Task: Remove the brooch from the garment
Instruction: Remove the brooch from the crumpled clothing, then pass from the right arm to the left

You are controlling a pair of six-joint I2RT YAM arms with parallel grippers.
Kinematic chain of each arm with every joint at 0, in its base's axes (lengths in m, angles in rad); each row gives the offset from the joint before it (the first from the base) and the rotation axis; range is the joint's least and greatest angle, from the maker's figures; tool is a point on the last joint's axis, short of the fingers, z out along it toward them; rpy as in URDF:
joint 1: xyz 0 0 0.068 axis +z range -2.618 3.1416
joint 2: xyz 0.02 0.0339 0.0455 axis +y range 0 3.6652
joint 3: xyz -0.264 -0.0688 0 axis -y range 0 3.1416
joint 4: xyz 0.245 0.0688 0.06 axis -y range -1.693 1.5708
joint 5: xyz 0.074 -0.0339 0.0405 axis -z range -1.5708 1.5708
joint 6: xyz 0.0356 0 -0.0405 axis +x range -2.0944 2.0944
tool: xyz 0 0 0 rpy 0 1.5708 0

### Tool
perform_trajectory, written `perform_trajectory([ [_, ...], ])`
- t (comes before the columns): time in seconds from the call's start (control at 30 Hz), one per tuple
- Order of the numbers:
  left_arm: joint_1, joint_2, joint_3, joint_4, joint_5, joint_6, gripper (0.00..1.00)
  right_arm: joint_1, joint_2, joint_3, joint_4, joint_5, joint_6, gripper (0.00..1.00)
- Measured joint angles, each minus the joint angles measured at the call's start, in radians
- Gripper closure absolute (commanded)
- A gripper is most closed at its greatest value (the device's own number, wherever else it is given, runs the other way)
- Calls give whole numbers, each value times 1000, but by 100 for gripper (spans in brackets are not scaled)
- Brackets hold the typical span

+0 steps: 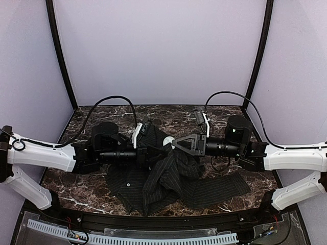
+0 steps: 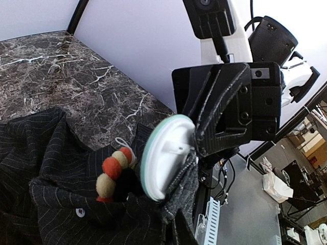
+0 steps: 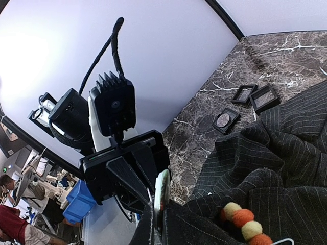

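A black pinstriped garment (image 1: 168,178) (image 2: 61,153) (image 3: 286,148) lies bunched on the marble table, and both arms meet over its raised middle. The brooch (image 1: 168,146) shows as a white disc with a pale green rim (image 2: 163,158) (image 3: 162,189). A row of orange and cream felt beads (image 2: 115,171) (image 3: 244,222) sits beside the disc. My right gripper (image 1: 177,143) (image 2: 196,149) is shut on the disc's edge. My left gripper (image 1: 156,151) (image 3: 154,196) is shut against the disc's other side, with cloth around it. What the left gripper pinches is grey cloth.
Small square black boxes (image 3: 225,121) (image 3: 244,93) (image 3: 264,97) lie on the dark marble table (image 1: 82,189) behind the garment. White walls enclose the back and sides. A white cable tray (image 1: 133,236) runs along the near edge.
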Motion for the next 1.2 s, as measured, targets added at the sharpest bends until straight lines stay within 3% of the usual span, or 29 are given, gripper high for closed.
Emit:
perform_trajectory([
  [0.43, 1, -140, -116, -6, -175, -34, 96, 0, -57, -11, -94, 34, -18, 100],
  [0.5, 1, -156, -123, -25, -195, -41, 78, 0, -72, -13, -113, 42, -22, 100],
  [0.53, 1, -161, -124, -37, -199, -51, 59, 0, -80, -13, -119, 44, -24, 100],
  [0.6, 1, -163, -125, -61, -210, -53, 38, 0, -87, -14, -120, 45, -26, 100],
  [0.73, 1, -179, -155, -95, -237, -90, 17, 0, -89, -14, -116, 44, -25, 100],
  [1.0, 2, -320, -125, -305, -351, -74, 11, 0, -64, -14, -25, -30, -24, 100],
  [1.2, 1, -303, -32, -282, -244, -38, 17, 3, -18, -14, 58, -104, -13, 100],
])
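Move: The left fingers already pinch a fold of the garment; the brooch, held by the right fingers, lies about 3 cm ahead of them, 2 cm right and 3 cm above. The orange-and-cream beads are some 7 cm ahead, 5 cm right and 6 cm below. From the right hand the brooch's middle is about 3 cm left and 1 cm ahead, level in height. Left draws the pinched cloth some 4 cm left from the right-held brooch, dips while opening, then rises 7 cm. ##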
